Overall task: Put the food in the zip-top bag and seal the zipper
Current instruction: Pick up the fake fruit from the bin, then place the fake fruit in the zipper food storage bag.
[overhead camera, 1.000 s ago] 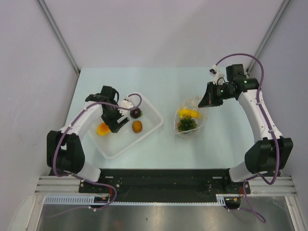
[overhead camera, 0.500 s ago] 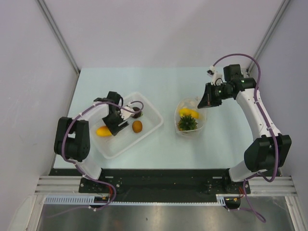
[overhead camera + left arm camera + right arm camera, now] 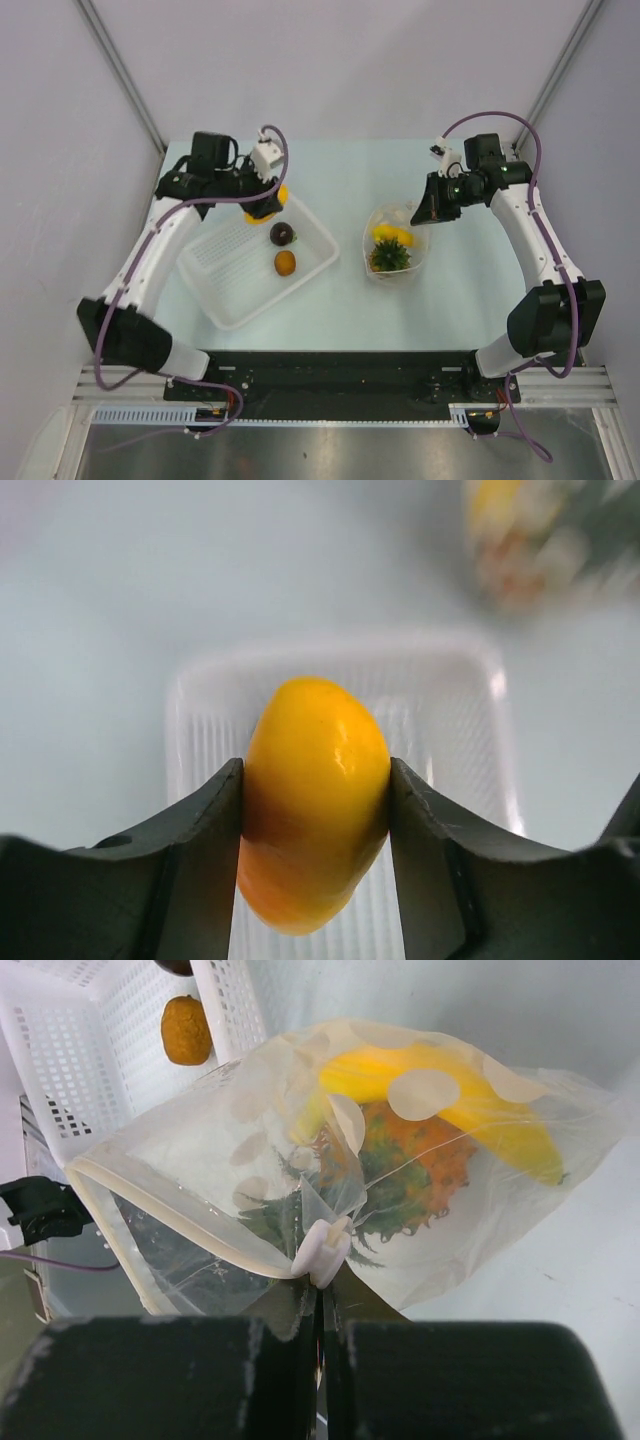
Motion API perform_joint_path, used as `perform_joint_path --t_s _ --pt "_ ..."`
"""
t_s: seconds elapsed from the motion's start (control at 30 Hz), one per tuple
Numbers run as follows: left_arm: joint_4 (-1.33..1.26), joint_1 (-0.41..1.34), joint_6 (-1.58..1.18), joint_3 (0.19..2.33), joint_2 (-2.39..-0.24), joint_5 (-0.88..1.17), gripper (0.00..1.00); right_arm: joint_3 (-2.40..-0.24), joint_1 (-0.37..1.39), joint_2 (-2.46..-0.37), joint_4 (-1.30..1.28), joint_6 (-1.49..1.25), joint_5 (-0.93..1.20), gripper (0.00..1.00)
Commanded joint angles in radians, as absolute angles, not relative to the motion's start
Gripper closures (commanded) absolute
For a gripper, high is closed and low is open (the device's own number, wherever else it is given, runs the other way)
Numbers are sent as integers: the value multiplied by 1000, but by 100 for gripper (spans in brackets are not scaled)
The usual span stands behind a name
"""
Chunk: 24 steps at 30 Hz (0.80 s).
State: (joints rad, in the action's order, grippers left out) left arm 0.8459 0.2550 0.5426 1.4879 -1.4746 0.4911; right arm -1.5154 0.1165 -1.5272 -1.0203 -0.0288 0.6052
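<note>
My left gripper (image 3: 264,206) is shut on a yellow-orange piece of food (image 3: 315,800), held in the air over the far corner of the white basket (image 3: 222,314). A dark brown fruit (image 3: 282,235) and an orange-brown round fruit (image 3: 285,263) lie in the basket. The clear dotted zip-top bag (image 3: 412,262) sits right of the basket with a yellow banana (image 3: 470,1090) and a pineapple (image 3: 420,1170) inside. Its mouth gapes open along the whitish zipper (image 3: 180,1230). My right gripper (image 3: 322,1300) is shut on the bag's edge just below the white slider (image 3: 322,1248).
The perforated basket (image 3: 60,1060) stands close to the bag's open mouth on the left. Grey walls close in the pale table (image 3: 340,170) at the back and both sides. The black mounting rail (image 3: 330,375) runs along the near edge.
My left gripper closed on the yellow-orange piece in the basket and lifted it up toward the basket's far corner. The right gripper kept its hold on the bag.
</note>
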Motion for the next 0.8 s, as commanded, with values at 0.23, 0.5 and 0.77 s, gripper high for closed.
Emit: perform_joint_path --t_s 0.23,0.5,0.77 --pt "-139 674 127 1344 -1290 761 77 -1578 77 -1572 -994 -60 532 100" --pt "-434 841 160 1353 -1488 655 71 -1629 75 -1598 -986 -74 502 100" --pt "-638 865 156 1365 -1666 637 65 -1657 77 -1591 -985 -75 492 100"
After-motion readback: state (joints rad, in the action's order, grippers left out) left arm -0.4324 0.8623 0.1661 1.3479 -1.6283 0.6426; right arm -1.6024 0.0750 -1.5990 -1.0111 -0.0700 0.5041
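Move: The open mouth of the bag is about 27 cm to the right of the left hand, 8 cm back and 5 cm lower; the pineapple inside is level with its mouth sideways, some 10 cm below. The right gripper on the bag's edge is roughly 31 cm right and 3 cm back, with the mouth 4 cm to its left, 5 cm back. In the bin, about 20 cm under the left hand, the dark fruit lies 3 cm ahead and 2 cm right, the brown fruit 5 cm back and 3 cm right. The orange-yellow fruit, still pinched in the left gripper, swings quickly right about 30 cm from over the bin to above the bag, rising and drawing back at first, then easing down some 8 cm and slightly forward. The wrist turns roughly 60 degrees until the fingers point right, nearly level. The right hand keeps the bag's edge and shifts it about 4 cm forward and right. ##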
